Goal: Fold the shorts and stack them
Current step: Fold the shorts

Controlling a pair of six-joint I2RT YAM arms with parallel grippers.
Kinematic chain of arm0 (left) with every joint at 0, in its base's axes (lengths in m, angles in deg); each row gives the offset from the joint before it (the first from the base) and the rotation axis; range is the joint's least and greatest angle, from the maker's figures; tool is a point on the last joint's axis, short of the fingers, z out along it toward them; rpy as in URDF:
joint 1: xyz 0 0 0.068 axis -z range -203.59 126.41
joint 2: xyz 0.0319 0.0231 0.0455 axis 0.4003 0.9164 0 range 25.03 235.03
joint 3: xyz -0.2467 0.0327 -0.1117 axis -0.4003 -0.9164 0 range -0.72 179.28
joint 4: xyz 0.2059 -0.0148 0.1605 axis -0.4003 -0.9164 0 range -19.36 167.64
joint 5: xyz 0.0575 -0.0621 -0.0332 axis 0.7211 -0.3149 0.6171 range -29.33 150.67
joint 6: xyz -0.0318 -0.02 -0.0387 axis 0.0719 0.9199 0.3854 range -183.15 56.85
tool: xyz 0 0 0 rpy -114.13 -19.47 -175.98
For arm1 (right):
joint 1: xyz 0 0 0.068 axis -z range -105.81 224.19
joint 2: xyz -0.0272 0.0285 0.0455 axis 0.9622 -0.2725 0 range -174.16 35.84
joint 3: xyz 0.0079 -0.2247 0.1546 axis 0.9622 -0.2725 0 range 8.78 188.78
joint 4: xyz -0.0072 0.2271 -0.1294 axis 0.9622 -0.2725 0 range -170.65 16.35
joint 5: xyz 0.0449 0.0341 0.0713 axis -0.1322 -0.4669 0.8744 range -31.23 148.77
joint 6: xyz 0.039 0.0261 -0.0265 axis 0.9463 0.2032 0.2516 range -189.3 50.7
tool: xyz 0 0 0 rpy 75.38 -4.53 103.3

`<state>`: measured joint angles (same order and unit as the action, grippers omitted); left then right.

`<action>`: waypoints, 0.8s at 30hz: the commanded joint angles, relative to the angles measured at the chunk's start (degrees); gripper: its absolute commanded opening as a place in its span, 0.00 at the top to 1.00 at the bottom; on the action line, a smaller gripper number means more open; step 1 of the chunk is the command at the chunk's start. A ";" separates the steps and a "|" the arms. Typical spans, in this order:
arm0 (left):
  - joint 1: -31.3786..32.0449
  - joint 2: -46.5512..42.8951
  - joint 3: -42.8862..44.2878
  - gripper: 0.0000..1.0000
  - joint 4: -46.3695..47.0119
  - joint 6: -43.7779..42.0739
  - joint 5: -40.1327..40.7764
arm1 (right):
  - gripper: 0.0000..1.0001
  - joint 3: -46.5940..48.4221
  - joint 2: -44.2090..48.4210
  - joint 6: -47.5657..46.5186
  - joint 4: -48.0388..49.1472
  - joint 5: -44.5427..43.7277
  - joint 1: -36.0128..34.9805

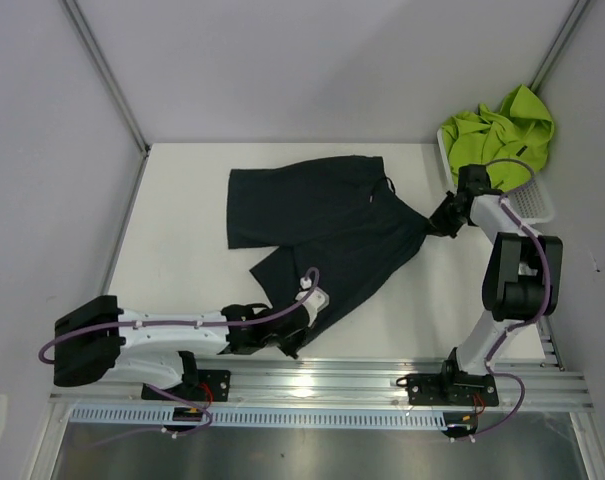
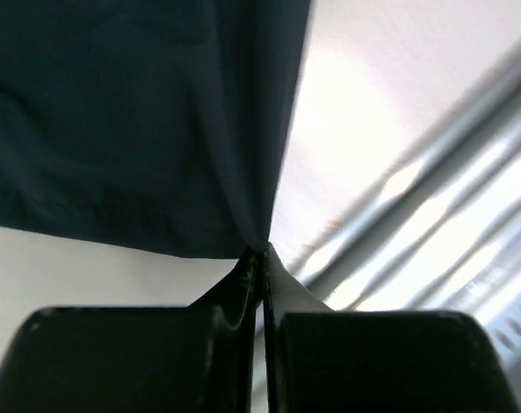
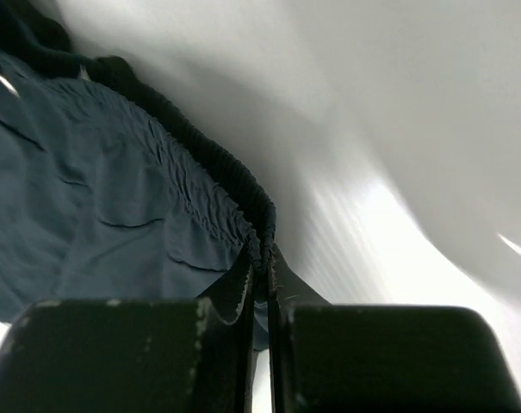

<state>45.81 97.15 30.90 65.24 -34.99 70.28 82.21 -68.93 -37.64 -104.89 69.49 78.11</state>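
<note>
The dark navy shorts [image 1: 322, 225] lie spread over the middle of the white table, one leg reaching toward the near edge. My left gripper [image 1: 300, 338] is shut on the hem corner of that near leg; the left wrist view shows the dark navy shorts [image 2: 139, 120] drawn into a fold that pinches into my left gripper [image 2: 264, 251]. My right gripper [image 1: 444, 218] is shut on the gathered waistband at the right side. The right wrist view has the dark navy shorts [image 3: 114, 198] with the ribbed band running into my right gripper [image 3: 265, 256]. The lime green shorts [image 1: 497, 135] sit bunched in the basket.
A white mesh basket [image 1: 537, 205] stands at the far right corner of the table, holding the green pair. Grey walls close in the table on the left, back and right. A metal rail [image 1: 322, 385] runs along the near edge by the arm bases.
</note>
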 commanded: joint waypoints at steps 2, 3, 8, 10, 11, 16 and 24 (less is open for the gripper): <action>6.87 -3.30 5.29 1.00 -1.40 2.59 -5.12 | 1.00 -2.49 9.66 -1.86 -5.49 -6.04 1.70; 8.01 -2.86 6.43 1.00 -1.74 3.03 -5.73 | 1.00 -4.15 12.28 -2.13 -5.93 -6.85 1.79; 12.42 -1.28 12.32 1.00 -6.57 4.62 -5.30 | 1.00 -7.95 17.23 -2.31 -8.13 -8.00 2.05; 11.46 -3.02 14.87 1.00 -10.26 3.48 -2.41 | 1.00 -7.43 18.46 -1.61 -9.88 -8.70 2.14; 10.58 -3.82 15.57 1.00 -11.40 2.96 -2.05 | 1.00 -7.07 19.07 -1.17 -10.32 -8.96 2.14; -3.11 -11.28 19.09 1.00 -16.94 -0.03 -7.40 | 1.00 -2.68 21.71 1.73 -14.46 -9.58 2.67; -26.12 -14.20 26.83 1.00 -23.54 -7.50 -10.56 | 1.00 10.66 15.75 6.65 -14.11 -2.55 2.41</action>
<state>26.25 83.38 54.92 45.57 -37.83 63.11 86.67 -51.10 -34.25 -120.11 64.11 80.47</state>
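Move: The left hand holds the near leg's hem; the middle of the shorts lies about 30 cm ahead and 9 cm to its right. From that hand the near leg's free corner is about 21 cm ahead, 11 cm left, and the far leg's hem some 36 cm ahead, 17 cm left. The right hand grips the waistband, the shorts' middle about 25 cm to its left and level fore-and-aft; the waistband's far corner lies about 19 cm ahead, 12 cm left, the basket about 15 cm ahead, 17 cm right. Back, right and up first, both hands draw the pinched shorts towards the base; then they swing forward while rising faster. The left dips back about 6 cm, then sweeps forward and somewhat left over the table, ending 18 cm higher and tilting with its left side down; the right, after 7 cm back, recovers about 3 cm forward and ends 11 cm higher. Both keep their grips shut. ##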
